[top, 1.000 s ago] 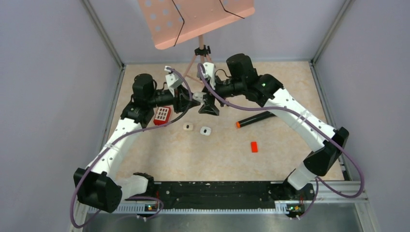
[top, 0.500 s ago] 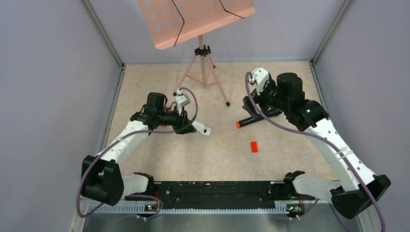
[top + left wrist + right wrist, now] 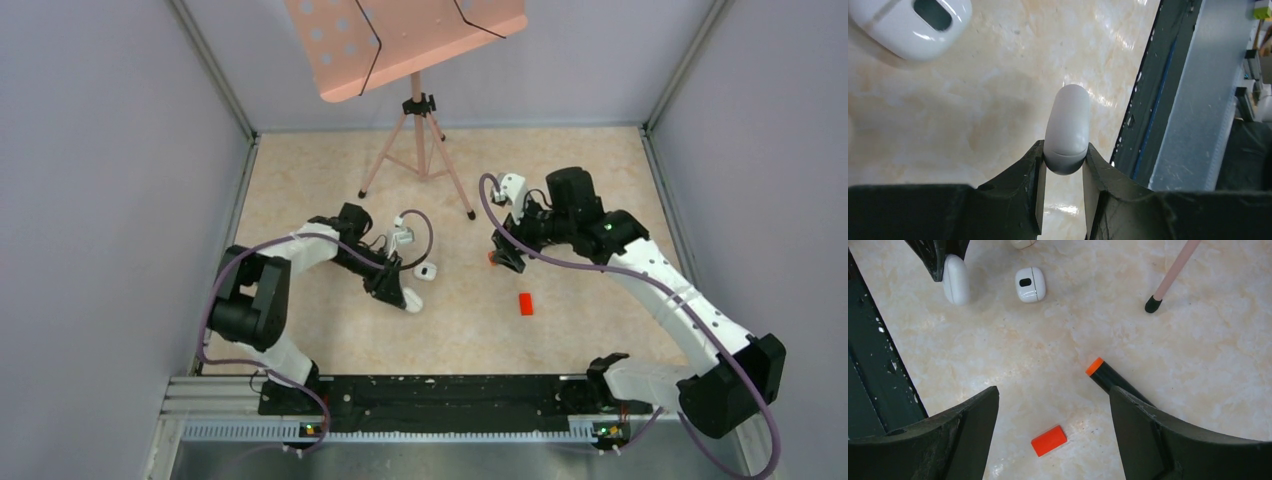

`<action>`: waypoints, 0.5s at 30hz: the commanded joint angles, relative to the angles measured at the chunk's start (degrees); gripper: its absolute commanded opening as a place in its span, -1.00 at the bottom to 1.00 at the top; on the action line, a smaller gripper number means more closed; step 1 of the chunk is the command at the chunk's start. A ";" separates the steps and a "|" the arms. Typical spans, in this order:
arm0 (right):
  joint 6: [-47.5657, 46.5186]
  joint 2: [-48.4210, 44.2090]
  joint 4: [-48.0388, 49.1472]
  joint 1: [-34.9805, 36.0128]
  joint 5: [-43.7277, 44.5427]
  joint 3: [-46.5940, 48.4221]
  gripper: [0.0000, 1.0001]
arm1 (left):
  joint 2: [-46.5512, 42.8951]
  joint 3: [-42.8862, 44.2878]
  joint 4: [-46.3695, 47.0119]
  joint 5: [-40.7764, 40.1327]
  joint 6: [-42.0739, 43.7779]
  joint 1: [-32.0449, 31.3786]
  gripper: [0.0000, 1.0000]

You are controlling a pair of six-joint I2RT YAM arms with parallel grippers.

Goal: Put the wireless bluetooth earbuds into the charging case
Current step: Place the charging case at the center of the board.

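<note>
My left gripper (image 3: 1064,150) is shut on the end of a closed white pebble-like charging case (image 3: 1068,120), held just above the table; the same case (image 3: 956,280) shows in the right wrist view. A second white case (image 3: 427,271) with a dark oval slot lies beside it, also the slotted case (image 3: 908,25) (image 3: 1030,284). My right gripper (image 3: 1053,390) hangs open over the table with nothing between its fingers. I see no earbuds; a small cream thing (image 3: 1020,242) is cut off at the top edge.
A small red block (image 3: 1049,440) lies below the right gripper, the same red block (image 3: 525,303). A black marker with an orange cap (image 3: 1103,374) lies by the right finger. A pink tripod stand (image 3: 420,150) stands at the back. A black rail (image 3: 440,390) runs along the front.
Both grippers were together near the tripod a second ago. The left arm has swung toward the front with the white case; the right arm has moved right and now hangs over the marker.
</note>
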 commanded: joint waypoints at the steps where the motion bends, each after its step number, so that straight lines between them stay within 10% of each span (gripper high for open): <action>1: -2.07 1.73 0.91 0.15 -2.21 0.91 0.59 | 2.98 2.49 -4.69 -1.12 -0.09 -1.90 -1.00; 4: -2.33 2.88 0.98 0.15 -2.63 1.26 0.58 | 5.95 3.67 -2.52 -4.31 -6.03 -2.93 -0.87; 7: -2.31 3.54 1.15 0.17 -2.59 1.76 0.58 | 6.76 4.64 -0.50 -8.73 -11.28 -3.05 -0.07; 15: -3.01 3.78 -1.08 0.17 0.09 4.91 0.59 | -1.15 7.60 -6.19 -15.35 -10.06 -1.39 0.93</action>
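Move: The left hand still holds the white charging case low over the board; the spot it is going to lies about 1 cm back, 2 cm right and 5 cm below the hand. The windowed white case sits roughly 5 cm ahead and 4 cm right, the cream case some 7 cm ahead and 3 cm left, both about 6 cm lower. From the right hand that spot is about 19 cm left, 6 cm back and 19 cm down. The left hand sets the charging case down on the board and lets go of it: still gripping, it sinks about 3 cm while edging slightly back, then opens its fingers wide, easing forward again beside the case. Meanwhile the wrist tips the fingers some 15 degrees more steeply down. ##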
